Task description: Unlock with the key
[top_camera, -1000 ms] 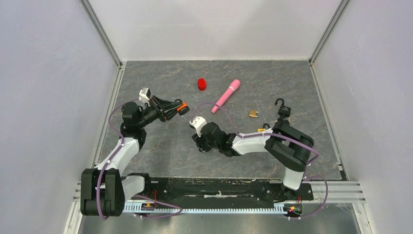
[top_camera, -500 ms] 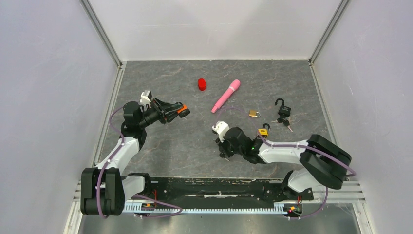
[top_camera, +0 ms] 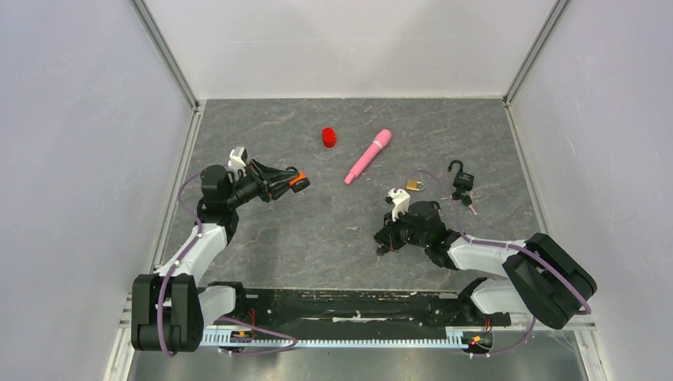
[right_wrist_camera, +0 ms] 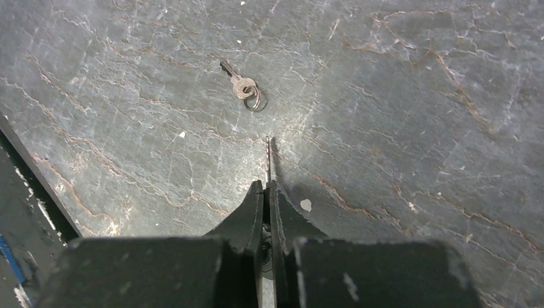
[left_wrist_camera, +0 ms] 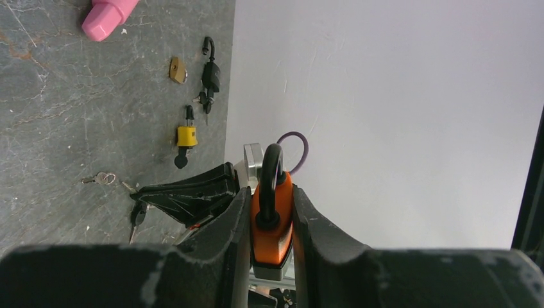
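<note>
My left gripper [top_camera: 295, 181] [left_wrist_camera: 271, 192] is raised over the left side of the mat, shut on an orange padlock [left_wrist_camera: 272, 224] whose black shackle points away from the wrist. Low over the mat at centre right, my right gripper [top_camera: 385, 242] [right_wrist_camera: 266, 186] is shut on a key [right_wrist_camera: 267, 157]. Its thin blade sticks out past the fingertips, just above the mat. A second small key on a ring [right_wrist_camera: 245, 88] [top_camera: 351, 228] lies loose on the mat ahead of the right gripper.
At the back lie a red cap [top_camera: 328, 137] and a pink cylinder [top_camera: 368, 156]. To the right are a brass padlock [top_camera: 414, 185], a black open padlock [top_camera: 460, 178] with keys and a yellow padlock [left_wrist_camera: 186, 135]. Walls enclose three sides of the mat.
The right arm has swung from the mat's middle toward the right, and its jaws have closed on the key. The left gripper with the orange padlock has barely moved.
</note>
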Tool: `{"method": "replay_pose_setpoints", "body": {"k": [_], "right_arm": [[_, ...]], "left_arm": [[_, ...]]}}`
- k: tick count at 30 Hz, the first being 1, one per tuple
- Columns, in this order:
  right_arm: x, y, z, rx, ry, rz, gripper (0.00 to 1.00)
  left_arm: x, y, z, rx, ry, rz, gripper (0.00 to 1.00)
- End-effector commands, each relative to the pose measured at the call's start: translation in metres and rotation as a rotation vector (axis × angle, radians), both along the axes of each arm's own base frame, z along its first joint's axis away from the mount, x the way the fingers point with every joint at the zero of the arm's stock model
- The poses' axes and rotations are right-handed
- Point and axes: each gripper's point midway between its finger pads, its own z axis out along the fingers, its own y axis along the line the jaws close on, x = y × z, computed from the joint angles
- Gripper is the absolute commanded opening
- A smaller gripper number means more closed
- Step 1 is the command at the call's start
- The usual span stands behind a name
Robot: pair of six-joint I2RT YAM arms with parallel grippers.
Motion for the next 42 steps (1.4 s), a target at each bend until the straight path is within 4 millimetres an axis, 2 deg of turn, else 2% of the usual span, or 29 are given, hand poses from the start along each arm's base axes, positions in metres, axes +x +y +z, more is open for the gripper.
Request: {"method": "replay_pose_setpoints", "body": {"k": [1,5,9,11,15,20,25,32,36,42], "right_arm": [[-0.005,-0.003,-0.002,0.046,0.046,-0.02,0.0],[-0.004,-0.004,-0.002,0.046,0.046,-0.027,0.0],[-0.002,-0.001,0.009,0.106,0.043,-0.045,0.0],[0.005,-0.008,0.004,0.064,0.044,-0.096,0.0],[0.006,-0.016,-0.007,0.015,0.089,-0.124,0.13],[0.004,-0.011,-0.001,0.041,0.094,-0.105,0.24],[0.002,-0.005,0.002,0.053,0.113,-0.072,0.27],[-0.001,-0.003,-0.004,0.041,0.147,-0.06,0.31],[0.005,-0.012,-0.004,-0.022,0.123,-0.083,0.38],[0.017,-0.027,0.006,-0.135,0.067,-0.127,0.45]], "left_arm": [[-0.005,-0.002,0.023,0.016,-0.12,-0.036,0.02],[-0.005,-0.002,0.023,0.016,-0.121,-0.037,0.02],[-0.007,-0.002,0.024,0.017,-0.128,-0.037,0.02],[-0.008,-0.003,0.024,0.016,-0.129,-0.037,0.02],[-0.008,-0.003,0.023,0.016,-0.125,-0.039,0.02],[-0.008,-0.003,0.022,0.016,-0.125,-0.04,0.02],[-0.008,-0.004,0.021,0.017,-0.121,-0.042,0.02],[-0.01,-0.004,0.022,0.015,-0.124,-0.043,0.02],[-0.01,-0.005,0.022,0.015,-0.123,-0.044,0.02],[-0.009,-0.005,0.022,0.015,-0.122,-0.043,0.02]]}}
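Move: The black key bunch is in the right fingers, its heads roughly 2 cm back from the hand point and 1 cm below it, just over the table. The small silver key lies about 7 cm left and 3 cm ahead of that hand; the yellow padlock is some 8 cm ahead and 13 cm right, the brass padlock 15 cm ahead and 10 cm right. From the left hand the bunch is about 21 cm right, 10 cm back and 20 cm below. The black key bunch is let go almost where it is: the right hand eases about 1.5 cm to the right and sinks nearly 1 cm while its shut fingers spread. Still low over the keys, it drifts back left a little as the fingertips tip down slightly, then shifts right again and a touch forward, the fingers opening on to a bit under half. ##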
